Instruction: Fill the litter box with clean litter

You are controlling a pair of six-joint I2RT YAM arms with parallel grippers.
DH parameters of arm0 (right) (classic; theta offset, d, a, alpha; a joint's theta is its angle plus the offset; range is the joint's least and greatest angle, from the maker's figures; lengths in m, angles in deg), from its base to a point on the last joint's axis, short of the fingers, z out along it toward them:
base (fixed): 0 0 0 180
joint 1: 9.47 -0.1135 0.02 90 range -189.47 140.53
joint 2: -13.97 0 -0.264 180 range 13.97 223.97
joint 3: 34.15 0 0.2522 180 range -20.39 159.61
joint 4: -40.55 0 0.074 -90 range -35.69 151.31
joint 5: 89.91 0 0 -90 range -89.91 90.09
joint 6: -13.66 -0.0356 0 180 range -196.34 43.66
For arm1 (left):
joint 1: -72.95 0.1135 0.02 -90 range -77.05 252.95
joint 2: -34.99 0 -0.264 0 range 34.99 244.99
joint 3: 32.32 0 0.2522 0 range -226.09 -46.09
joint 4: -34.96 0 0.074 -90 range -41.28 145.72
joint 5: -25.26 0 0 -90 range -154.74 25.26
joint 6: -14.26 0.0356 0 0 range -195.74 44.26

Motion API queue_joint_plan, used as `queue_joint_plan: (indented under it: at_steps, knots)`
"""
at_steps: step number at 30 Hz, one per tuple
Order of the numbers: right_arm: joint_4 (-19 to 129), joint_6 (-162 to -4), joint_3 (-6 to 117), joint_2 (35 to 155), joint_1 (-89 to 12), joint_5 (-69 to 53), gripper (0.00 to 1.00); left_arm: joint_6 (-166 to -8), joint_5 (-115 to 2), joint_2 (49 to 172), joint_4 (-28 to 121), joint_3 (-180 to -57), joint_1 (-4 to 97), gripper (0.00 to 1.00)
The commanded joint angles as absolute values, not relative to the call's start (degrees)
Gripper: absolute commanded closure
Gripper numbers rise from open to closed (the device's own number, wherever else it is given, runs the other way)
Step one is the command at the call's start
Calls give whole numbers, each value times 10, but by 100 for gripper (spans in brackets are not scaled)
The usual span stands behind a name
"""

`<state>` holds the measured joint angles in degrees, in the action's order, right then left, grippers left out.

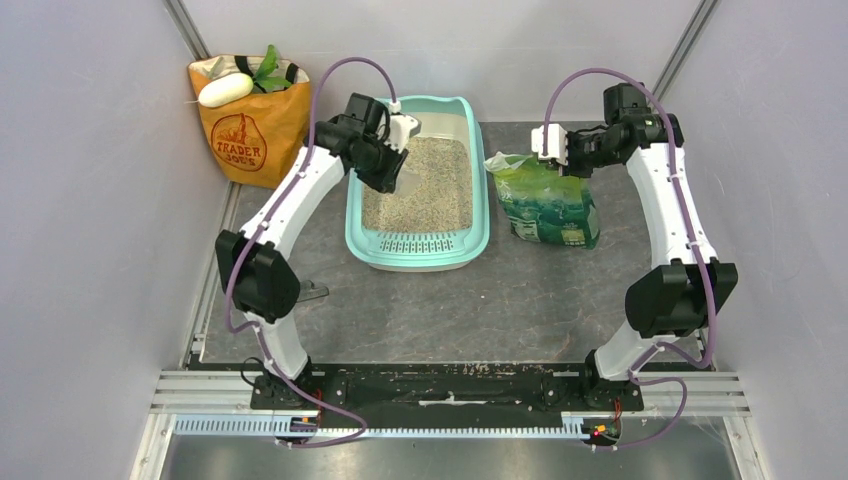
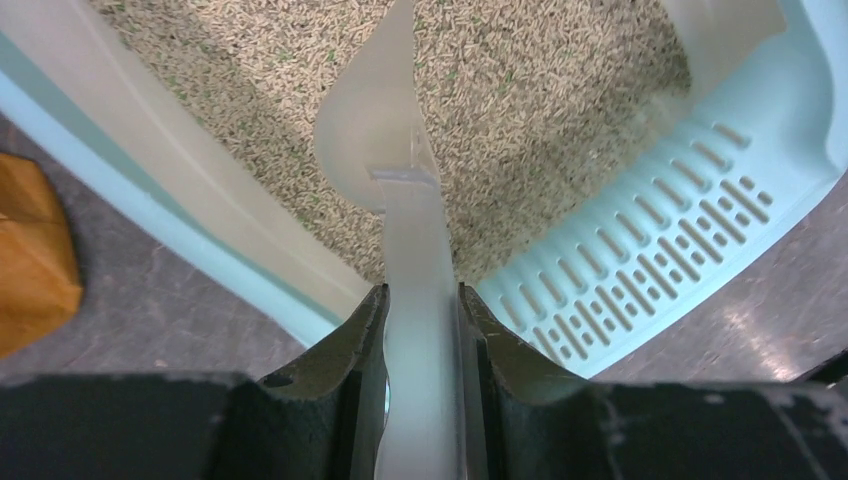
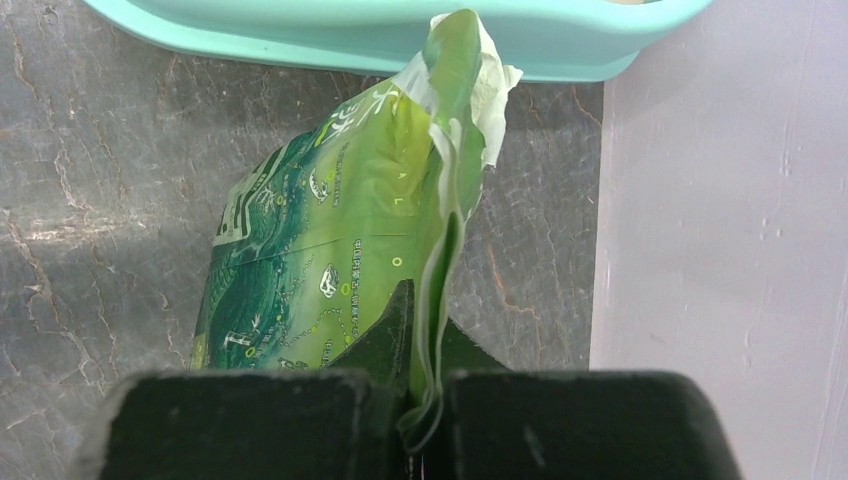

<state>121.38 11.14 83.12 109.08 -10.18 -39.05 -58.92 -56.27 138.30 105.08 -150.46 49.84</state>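
The mint-teal litter box (image 1: 480, 215) stands at the table's middle back, its slotted grate step (image 2: 660, 260) toward the arms. Beige speckled clean litter (image 1: 425, 190) covers its floor, seen close in the left wrist view as clean litter (image 2: 540, 80). My left gripper (image 2: 423, 300) is shut on the handle of a clear plastic scoop (image 2: 375, 130), whose bowl hangs over the litter. In the overhead view the left gripper (image 1: 392, 160) is above the box's left side. My right gripper (image 3: 428, 330) is shut on the top edge of a green printed bag (image 3: 330, 260), standing right of the box as the green bag (image 1: 550, 205).
An orange paper grocery bag (image 1: 245, 120) with a white item and greens stands at the back left; its corner (image 2: 35, 250) shows in the left wrist view. Grey walls close in both sides, the right wall (image 3: 720, 200) close to the green bag.
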Motion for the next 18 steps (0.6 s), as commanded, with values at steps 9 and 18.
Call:
queue_joint_plan:
  at_steps: [9,18]
  knots:
    - [1164,2,820,1030,-75,-410,100,-629,-189,1129,1001,-1323,545,98]
    - [1167,-2,798,1013,-69,-409,100,-795,-65,953,822,-1013,545,98]
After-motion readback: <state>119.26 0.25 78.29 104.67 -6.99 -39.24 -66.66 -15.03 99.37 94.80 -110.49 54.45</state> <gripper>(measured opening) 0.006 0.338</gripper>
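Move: The left hand, already gripping the clear scoop, has the litter box's near slotted rim about 12 cm back, 9 cm to its right and 10 cm below; the bare table just in front of the box is some 25 cm back, 6 cm right and 20 cm down. The litter bag's body lies 39 cm to its right and 5 cm back. The right hand, still pinching the bag's top, has that body 8 cm back and 14 cm below, and the near rim 16 cm back and 30 cm to its left. The left hand keeps its grip on the scoop and sweeps it back from over the litter, past the near slotted rim, some 20 cm in a fast arc that rises about 8 cm and then sinks half of that, while the wrist swings roughly 40 degrees so that the scoop points more to the right and flatter. The right hand keeps the bag's top pinched and eases it a couple of centimetres back and to the right, away from the litter box, turning it slightly clockwise. ##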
